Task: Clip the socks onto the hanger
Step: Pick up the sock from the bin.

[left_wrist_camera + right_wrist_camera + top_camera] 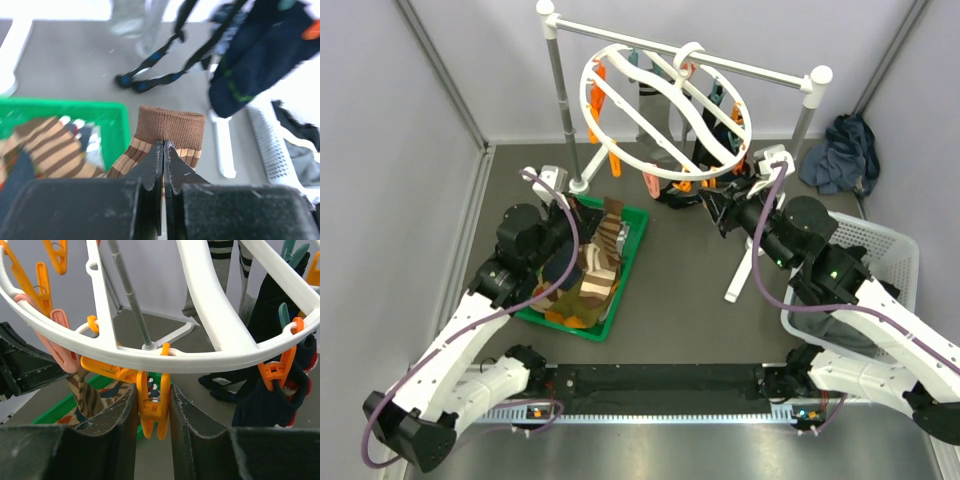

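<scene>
My left gripper is shut on the cuff of a brown sock with tan stripes, held just above the right edge of the green tray. From above, that left gripper sits over the tray's far end, where several more socks lie piled. The white ring hanger hangs from the rail. Both fingers of my right gripper press on one orange clip under the hanger's rim; the clip's lower tips stand slightly apart. Dark navy socks hang from other clips.
The white-and-grey rail stand carries the hanger, and its white foot bar lies across the mat. A white lattice basket stands at the right. A dark blue-grey cloth bundle lies at the back right.
</scene>
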`<state>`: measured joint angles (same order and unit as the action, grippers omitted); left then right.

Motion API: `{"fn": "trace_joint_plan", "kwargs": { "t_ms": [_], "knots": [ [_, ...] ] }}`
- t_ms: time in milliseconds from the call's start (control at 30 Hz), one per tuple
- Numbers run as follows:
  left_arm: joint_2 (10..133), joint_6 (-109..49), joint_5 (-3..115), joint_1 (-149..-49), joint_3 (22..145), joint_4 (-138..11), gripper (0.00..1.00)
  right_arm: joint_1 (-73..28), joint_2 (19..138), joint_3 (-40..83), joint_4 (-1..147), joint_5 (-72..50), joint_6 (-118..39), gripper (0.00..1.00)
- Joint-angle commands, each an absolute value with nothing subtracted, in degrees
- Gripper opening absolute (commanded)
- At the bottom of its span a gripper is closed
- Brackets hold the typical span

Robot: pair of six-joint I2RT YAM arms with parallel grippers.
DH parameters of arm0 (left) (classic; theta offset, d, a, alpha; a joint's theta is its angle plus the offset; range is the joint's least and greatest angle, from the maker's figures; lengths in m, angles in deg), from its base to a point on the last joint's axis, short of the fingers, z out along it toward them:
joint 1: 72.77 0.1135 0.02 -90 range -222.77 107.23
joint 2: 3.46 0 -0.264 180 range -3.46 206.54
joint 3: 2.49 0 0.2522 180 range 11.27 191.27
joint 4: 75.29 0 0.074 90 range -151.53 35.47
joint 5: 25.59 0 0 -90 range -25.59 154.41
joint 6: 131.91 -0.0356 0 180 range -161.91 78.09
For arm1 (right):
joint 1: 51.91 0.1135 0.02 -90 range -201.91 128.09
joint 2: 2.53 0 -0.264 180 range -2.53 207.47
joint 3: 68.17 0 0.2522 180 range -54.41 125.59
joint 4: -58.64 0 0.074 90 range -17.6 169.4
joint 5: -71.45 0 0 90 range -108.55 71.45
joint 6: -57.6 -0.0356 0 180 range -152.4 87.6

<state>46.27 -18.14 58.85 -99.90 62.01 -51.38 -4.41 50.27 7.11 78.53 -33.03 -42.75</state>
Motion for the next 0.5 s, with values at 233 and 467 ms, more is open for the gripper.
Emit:
{"fn": "trace_joint_plan", "kwargs": {
  "t_ms": [233,467],
  "knots": [
    [46.28,-20.1,49.64,-108.25,57.33,-73.03,0.0,-3.22,50.73,8.52,81.1,-25.06,-48.48,0.0],
    [52.16,-22.32,52.46,-120.04,54.08,-88.32,0.0,-3.31,50.73,8.43,79.96,-21.55,-51.38,0.0]
  ]
}}
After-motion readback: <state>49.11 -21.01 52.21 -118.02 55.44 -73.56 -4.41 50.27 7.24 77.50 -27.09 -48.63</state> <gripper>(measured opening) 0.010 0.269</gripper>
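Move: The orange clip pinched in my right fingertips is where the striped sock in my left hand is going: from my left hand about 17 cm right, 2 cm back and 8 cm up. The next orange clip on the ring is some 13 cm right, 1 cm back, 8 cm up; the pink clip about 8 cm right, 1 cm back, 7 cm up. The green bin's middle is roughly 7 cm back, 8 cm left and 27 cm below. I swing my left hand, fingers still shut on the brown striped sock, to the right about 11 cm and back some 6 cm with a slight rise, slowly first then faster, turning it clockwise about 25 degrees, towards the orange clip in my right hand. My right hand keeps its pinch on that clip and draws it a couple of centimetres left and back, twisting slightly counter-clockwise. ##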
